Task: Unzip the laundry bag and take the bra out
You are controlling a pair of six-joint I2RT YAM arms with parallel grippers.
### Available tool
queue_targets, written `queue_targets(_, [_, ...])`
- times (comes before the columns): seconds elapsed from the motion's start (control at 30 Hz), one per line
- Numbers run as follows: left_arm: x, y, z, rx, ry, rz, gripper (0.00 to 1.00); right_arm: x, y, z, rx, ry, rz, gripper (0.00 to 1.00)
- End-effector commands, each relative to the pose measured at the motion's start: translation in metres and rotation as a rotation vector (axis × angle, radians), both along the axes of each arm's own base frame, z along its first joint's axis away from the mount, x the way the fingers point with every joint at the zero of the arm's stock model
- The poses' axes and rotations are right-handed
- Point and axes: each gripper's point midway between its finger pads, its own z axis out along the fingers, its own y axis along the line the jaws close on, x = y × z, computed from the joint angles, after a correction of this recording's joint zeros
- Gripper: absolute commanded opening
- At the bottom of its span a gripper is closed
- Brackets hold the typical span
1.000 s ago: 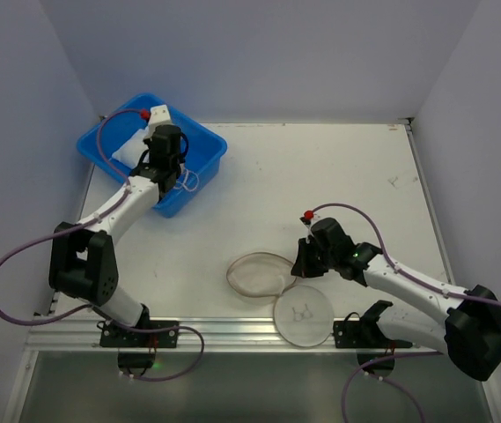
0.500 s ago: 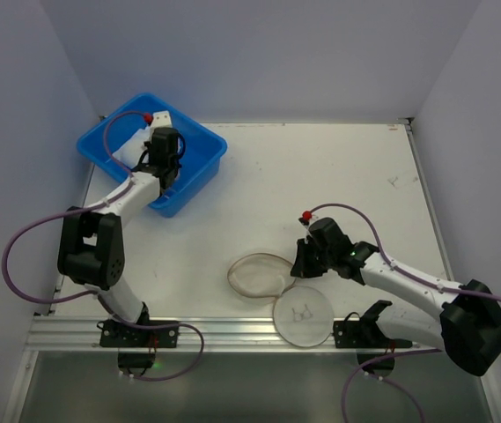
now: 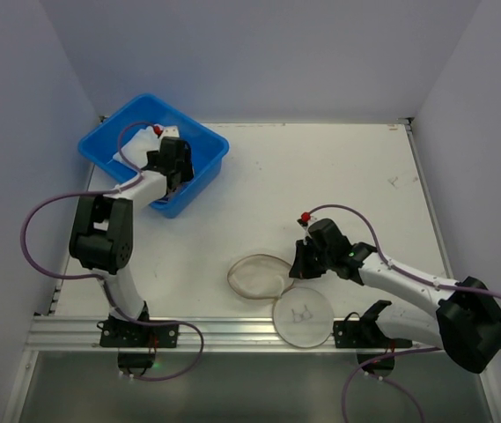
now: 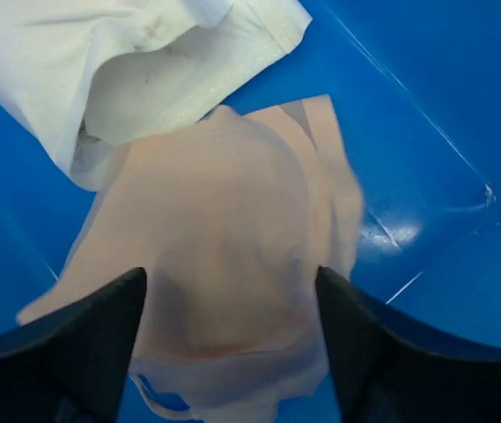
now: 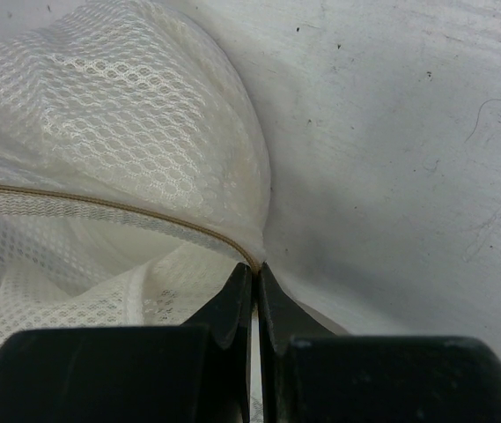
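The cream mesh laundry bag lies open near the table's front, its round face with the black mark flat beside it. My right gripper is shut on the bag's zip edge; in the right wrist view the right gripper pinches the seam of the laundry bag. The peach bra lies in the blue tub. My left gripper is down in the tub. In the left wrist view the left gripper stands open, fingers on either side of the bra.
A white cloth lies in the tub beside the bra. The tub sits at the table's far left corner against the left wall. Walls close the left, back and right sides; a metal rail runs along the near edge.
My left gripper has opened over the tub and let go of the bra, and the arm has reached a little further into the tub. The right arm has barely moved.
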Motion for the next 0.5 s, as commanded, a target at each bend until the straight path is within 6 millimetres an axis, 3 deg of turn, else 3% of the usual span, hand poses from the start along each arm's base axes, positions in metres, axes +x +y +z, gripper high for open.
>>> queue_targets(0.0, [0.012, -0.006, 0.044, -0.065, -0.103, 0.006, 0.84, 0.008, 0.002, 0.013, 0.015, -0.045, 0.001, 0.00])
queue_targets(0.07, [0.011, -0.006, 0.056, -0.071, -0.120, 0.003, 0.96, 0.010, 0.000, 0.013, -0.002, -0.052, -0.009, 0.00])
queue_targets(0.13, [0.009, -0.007, 0.076, -0.080, -0.138, -0.001, 1.00, 0.013, -0.002, 0.016, -0.015, -0.063, -0.014, 0.00])
queue_targets(0.37, [-0.012, -0.010, 0.147, -0.126, -0.168, -0.027, 1.00, 0.041, -0.009, 0.034, -0.104, -0.136, -0.065, 0.00])
queue_targets(0.4, [-0.020, -0.009, 0.163, -0.131, -0.178, -0.031, 1.00, 0.050, -0.006, 0.044, -0.103, -0.165, -0.060, 0.00])
queue_targets(0.43, [-0.025, -0.009, 0.170, -0.135, -0.185, -0.035, 1.00, 0.054, -0.007, 0.043, -0.131, -0.164, -0.057, 0.00])
queue_targets(0.47, [-0.032, -0.008, 0.174, -0.134, -0.173, -0.039, 1.00, 0.065, -0.002, 0.055, -0.127, -0.194, -0.056, 0.00])
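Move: The bra lies in the blue box just under the left hand, straight ahead 0, about 1 cm left and 4 cm below; the white bundle is roughly 9 cm ahead and 10 cm left of that hand, and the box's middle some 4 cm ahead and 4 cm left. The right hand pinches the laundry bag's zipped rim, the bag's middle about 9 cm to its left, the round lid 11 cm back; the box is roughly 34 cm ahead and 40 cm left. The left fingers, already well apart, open fully and come clear of the bra as the hand rises about 14 cm almost straight up out of the box, slowly at first, its tips tilting up some 10 degrees. The right hand keeps its pinch on the bag's rim and, after a short pause, draws it forward and up, about 3 cm each way. ##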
